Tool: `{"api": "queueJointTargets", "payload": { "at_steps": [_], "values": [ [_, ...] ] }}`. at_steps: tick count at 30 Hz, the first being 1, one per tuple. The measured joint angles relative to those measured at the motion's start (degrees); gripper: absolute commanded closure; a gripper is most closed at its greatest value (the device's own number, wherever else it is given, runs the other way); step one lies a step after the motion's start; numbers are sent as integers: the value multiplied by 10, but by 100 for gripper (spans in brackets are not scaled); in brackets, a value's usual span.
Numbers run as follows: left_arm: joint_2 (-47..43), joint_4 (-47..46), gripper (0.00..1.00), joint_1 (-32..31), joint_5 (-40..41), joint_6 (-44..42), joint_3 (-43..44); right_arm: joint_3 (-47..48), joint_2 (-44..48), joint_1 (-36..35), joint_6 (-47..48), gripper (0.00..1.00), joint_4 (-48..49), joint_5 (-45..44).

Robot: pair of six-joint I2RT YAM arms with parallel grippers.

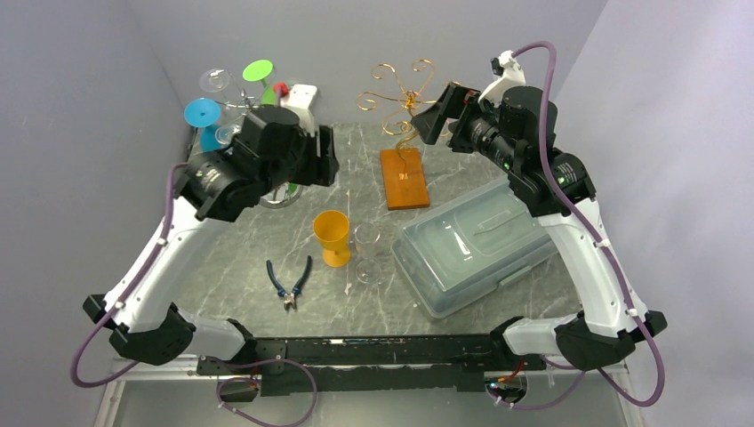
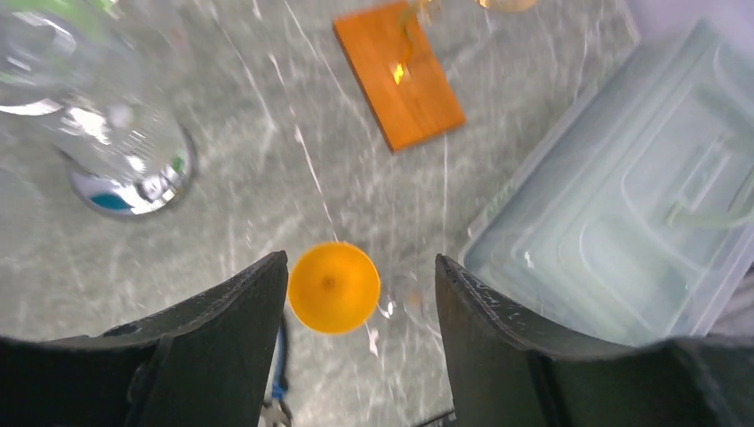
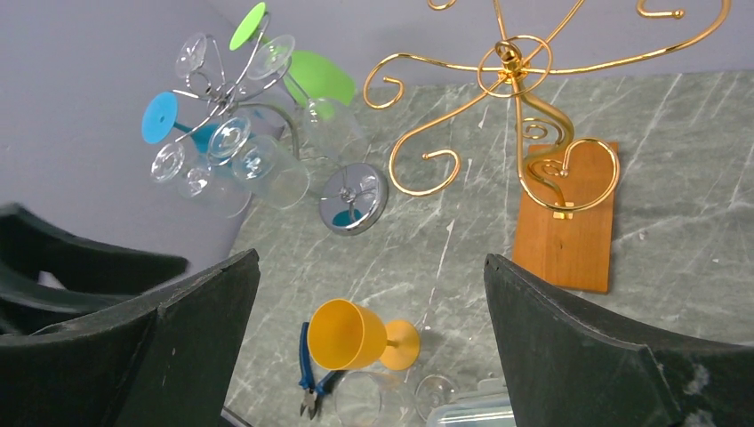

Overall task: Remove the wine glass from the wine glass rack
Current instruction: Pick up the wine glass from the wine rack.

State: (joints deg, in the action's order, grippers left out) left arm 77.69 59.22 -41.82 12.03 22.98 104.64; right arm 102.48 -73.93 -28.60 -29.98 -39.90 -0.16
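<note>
The silver wine glass rack (image 1: 233, 102) stands at the back left with several glasses hung upside down on it, among them a blue one (image 3: 162, 117), a green one (image 3: 313, 78) and clear ones (image 3: 267, 169). An orange wine glass (image 1: 332, 236) and a clear wine glass (image 1: 367, 253) stand upright mid-table. My left gripper (image 2: 361, 260) hovers open high over the orange wine glass (image 2: 333, 287), holding nothing. In the top view the left gripper (image 1: 322, 165) sits just right of the rack. My right gripper (image 3: 371, 260) is open and empty, raised at the back right (image 1: 433, 114).
An empty gold rack (image 1: 400, 93) on a wooden base (image 1: 404, 178) stands at the back centre. A lidded clear plastic box (image 1: 476, 249) lies at the right. Blue pliers (image 1: 290, 283) lie left of the orange glass. The rack's round chrome foot (image 3: 353, 197) rests on the marble table.
</note>
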Motion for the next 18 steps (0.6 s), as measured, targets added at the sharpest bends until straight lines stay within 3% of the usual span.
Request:
{"api": "queueJointTargets", "payload": {
  "at_steps": [1,3,8,18],
  "values": [
    [1,2,27,2,16,-7,21,0,0,0,0,0,0,0],
    [7,4,13,10,44,-19,64,0,-2,0,0,0,0,0],
    [49,5,7,77,77,-43,132,0,-9,0,0,0,-1,1],
    [154,-5,3,146,125,-79,136,5,-15,0,9,0,-8,0]
  ]
}}
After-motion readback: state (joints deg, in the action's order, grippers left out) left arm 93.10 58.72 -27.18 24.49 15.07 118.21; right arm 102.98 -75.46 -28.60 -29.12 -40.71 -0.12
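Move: The clear glass hanging at the near right of the silver rack is about 16 cm ahead of the left hand, some 10 cm to its left and 8 cm lower. A second clear glass hangs about 8 cm beyond it, and another 10 cm to the left of it and 3 cm nearer. The orange glass stands almost straight below the hand, about 21 cm down. From the right hand the near-right glass is some 13 cm ahead, 28 cm left and 16 cm below. Towards the clear glass at the silver rack's near right goes the empty left hand, forward about 12 cm and left some 8 cm, arching up about 6 cm and then sinking to its starting height. On the way it turns roughly 20 degrees counter-clockwise, its left side rising a little, and the fingers spread from part open to nearly full width. No contact can be seen. ##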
